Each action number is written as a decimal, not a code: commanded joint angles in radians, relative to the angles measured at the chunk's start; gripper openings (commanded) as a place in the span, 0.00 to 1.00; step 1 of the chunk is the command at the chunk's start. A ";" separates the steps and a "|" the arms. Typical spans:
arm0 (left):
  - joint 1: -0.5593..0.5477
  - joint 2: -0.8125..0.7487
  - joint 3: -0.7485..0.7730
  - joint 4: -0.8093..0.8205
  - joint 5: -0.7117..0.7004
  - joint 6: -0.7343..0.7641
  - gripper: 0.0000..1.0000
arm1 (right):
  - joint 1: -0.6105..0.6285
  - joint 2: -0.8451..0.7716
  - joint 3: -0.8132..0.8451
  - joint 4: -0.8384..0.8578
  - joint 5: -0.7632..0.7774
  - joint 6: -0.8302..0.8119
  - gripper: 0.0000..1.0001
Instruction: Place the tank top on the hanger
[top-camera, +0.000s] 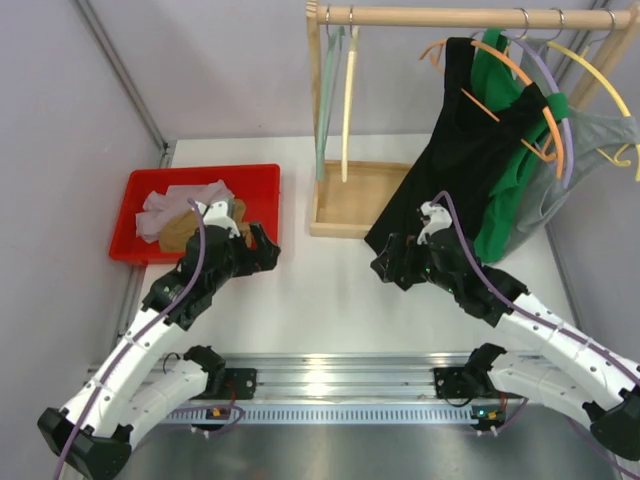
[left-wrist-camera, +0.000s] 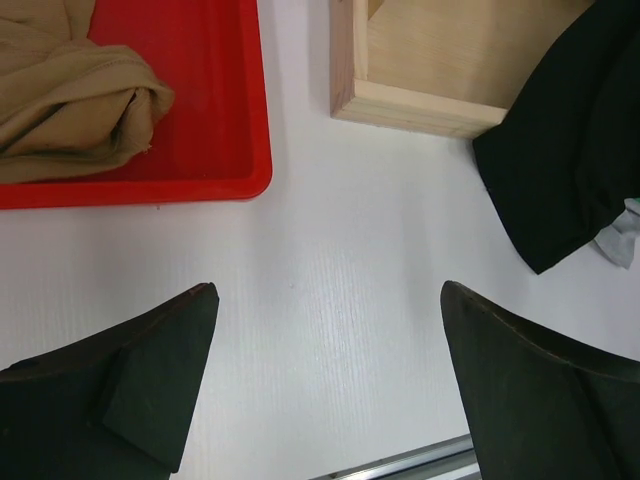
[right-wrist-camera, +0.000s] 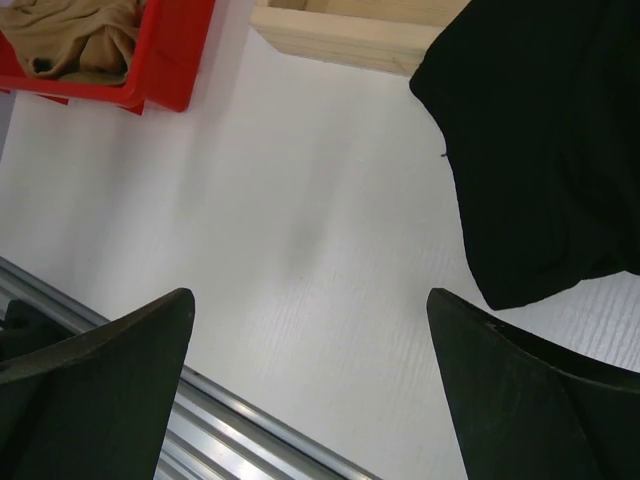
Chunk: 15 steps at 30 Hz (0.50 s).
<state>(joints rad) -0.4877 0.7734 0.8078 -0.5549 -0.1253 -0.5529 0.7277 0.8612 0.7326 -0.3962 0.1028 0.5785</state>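
Observation:
The tan tank top (top-camera: 181, 229) lies crumpled in the red tray (top-camera: 262, 185), partly on top of a pale lilac garment (top-camera: 185, 203). It also shows in the left wrist view as the tank top (left-wrist-camera: 70, 100) and in the right wrist view as the tank top (right-wrist-camera: 80, 35). The cream hanger (top-camera: 347, 110) hangs from the wooden rod (top-camera: 450, 16) at its left end, next to a pale green hanger (top-camera: 322, 100). My left gripper (top-camera: 260, 248) (left-wrist-camera: 328, 295) hovers open over the bare table just right of the tray. My right gripper (top-camera: 385, 262) (right-wrist-camera: 310, 295) is open too, near the black top's hem.
A black top (top-camera: 470, 140) (left-wrist-camera: 570, 150) (right-wrist-camera: 540, 130), a green garment (top-camera: 505, 180) and a grey one (top-camera: 590, 150) hang on the rod's right side with orange, lilac and yellow hangers. The rack's wooden base (top-camera: 350, 200) (left-wrist-camera: 420, 100) sits mid-table. An aluminium rail (top-camera: 340, 385) runs along the near edge.

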 joint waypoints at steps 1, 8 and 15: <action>0.003 -0.022 0.007 -0.019 -0.036 -0.013 0.98 | -0.014 -0.030 -0.012 0.042 -0.012 -0.014 1.00; 0.003 0.019 0.034 -0.057 -0.161 -0.059 0.99 | -0.013 -0.025 -0.010 0.036 -0.048 -0.035 1.00; 0.023 0.252 0.198 -0.132 -0.497 -0.114 0.99 | -0.013 -0.016 -0.024 0.045 -0.092 -0.035 1.00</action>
<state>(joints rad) -0.4835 0.9428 0.9142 -0.6636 -0.4183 -0.6350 0.7273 0.8471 0.7086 -0.3893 0.0425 0.5594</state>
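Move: The tan tank top lies in the red bin, its middle some 15 cm ahead of the left hand, 18 cm to its left and 18 cm below. The pink cloth lies behind it, about 21 cm ahead and 20 cm left of that hand, while the wooden tray's near left corner is roughly 16 cm ahead and 10 cm to the right. From the right hand the tan top is about 16 cm ahead and 49 cm left, some 16 cm lower. Starting slowly and gathering speed, the left hand swings to its left and then also forward, about 5 cm in all and nearly level, over the table towards the tan top in the red bin. As it goes, the wrist turns roughly 15 to 20 degrees counter-clockwise and rolls a little, left side up, bringing the wide-open, empty fingers round from the tray side towards the bin, still touching nothing. ##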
